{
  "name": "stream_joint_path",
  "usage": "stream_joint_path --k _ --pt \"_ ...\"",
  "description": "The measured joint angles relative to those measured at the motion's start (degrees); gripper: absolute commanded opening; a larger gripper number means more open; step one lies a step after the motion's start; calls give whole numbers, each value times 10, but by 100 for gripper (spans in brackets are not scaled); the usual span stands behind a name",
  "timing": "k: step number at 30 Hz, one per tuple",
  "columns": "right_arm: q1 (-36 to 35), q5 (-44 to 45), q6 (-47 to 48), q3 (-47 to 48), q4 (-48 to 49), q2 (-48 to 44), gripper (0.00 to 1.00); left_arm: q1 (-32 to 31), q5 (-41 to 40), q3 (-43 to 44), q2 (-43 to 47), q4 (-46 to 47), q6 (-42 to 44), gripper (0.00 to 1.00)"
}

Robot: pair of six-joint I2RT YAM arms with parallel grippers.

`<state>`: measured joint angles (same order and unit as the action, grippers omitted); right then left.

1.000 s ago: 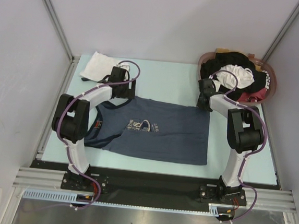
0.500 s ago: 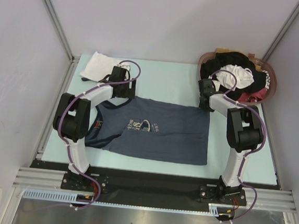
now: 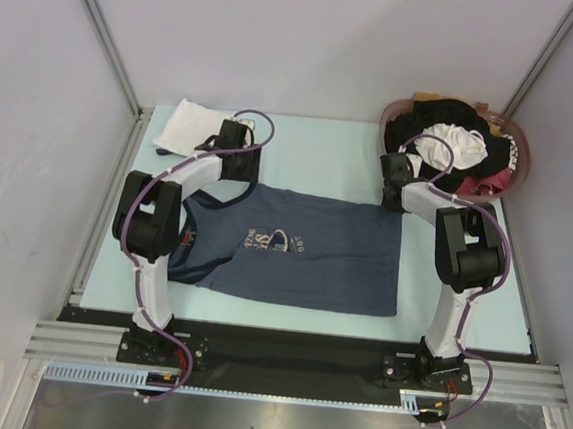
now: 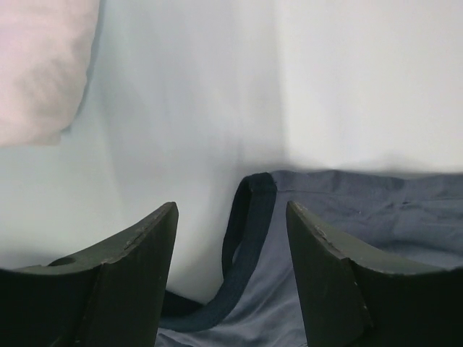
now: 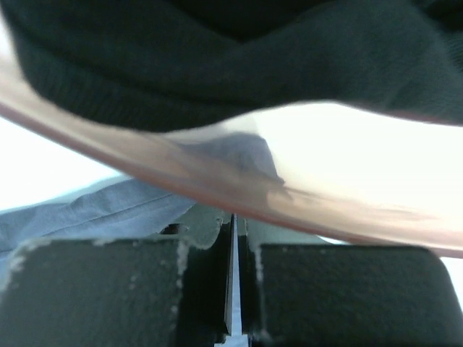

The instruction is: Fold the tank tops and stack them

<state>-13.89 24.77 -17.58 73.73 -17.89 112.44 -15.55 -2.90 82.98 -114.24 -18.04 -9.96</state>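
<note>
The slate-blue tank top [image 3: 293,250] lies spread flat mid-table, straps to the left. My left gripper [image 3: 238,170] is at its upper strap. In the left wrist view the gripper [image 4: 231,210] is open, and the dark strap [image 4: 249,231] runs between the fingers without touching either. My right gripper [image 3: 393,196] is at the shirt's far right corner. Seen from the right wrist, that gripper [image 5: 235,217] is shut, with the blue cloth [image 5: 108,206] right at its tips. The white tank top [image 3: 189,126] lies folded at the back left.
A pinkish basket [image 3: 387,118] heaped with black, white and red clothes [image 3: 454,139] stands at the back right. Its rim [image 5: 217,181] hangs just beyond my right fingertips. The white cloth [image 4: 36,65] is to the back left of my left gripper.
My right jaws have closed at the shirt's corner. My left wrist has shifted a little toward the back, over the strap, and its jaws have narrowed. The tank top lies as before.
</note>
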Motion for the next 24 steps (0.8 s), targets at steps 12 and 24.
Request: stream_joint_path --k 12,24 --pt "-1 -24 8 -50 42 -39 0 0 1 29 -42 -16 0 67" --pt "-8 -35 13 -61 66 -52 0 -10 16 95 -107 -33 -5 24"
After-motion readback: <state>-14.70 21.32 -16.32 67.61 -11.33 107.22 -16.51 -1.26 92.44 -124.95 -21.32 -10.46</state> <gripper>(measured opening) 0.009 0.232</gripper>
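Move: The dark tank top's strap corner lies just off the left fingertips: about 2 cm ahead, 2 cm to the right and 4 cm lower. The white folded stack is some 17 cm ahead and 17 cm to the left of the left hand. The right hand already has the hem corner between its shut fingertips; from it the strap corner is roughly 37 cm left and 2 cm ahead, the basket's middle about 15 cm ahead and 15 cm right. Bring the left gripper down about 4 cm onto the strap corner, at first straight down, then easing some 2 cm forward and 2 cm right, tipping the fingers slightly steeper and closing them most of the way around the cloth's edge. Meanwhile keep the right fingers shut on the hem corner and ease them left and up, about 1.5 cm each way, clear of the basket rim. ##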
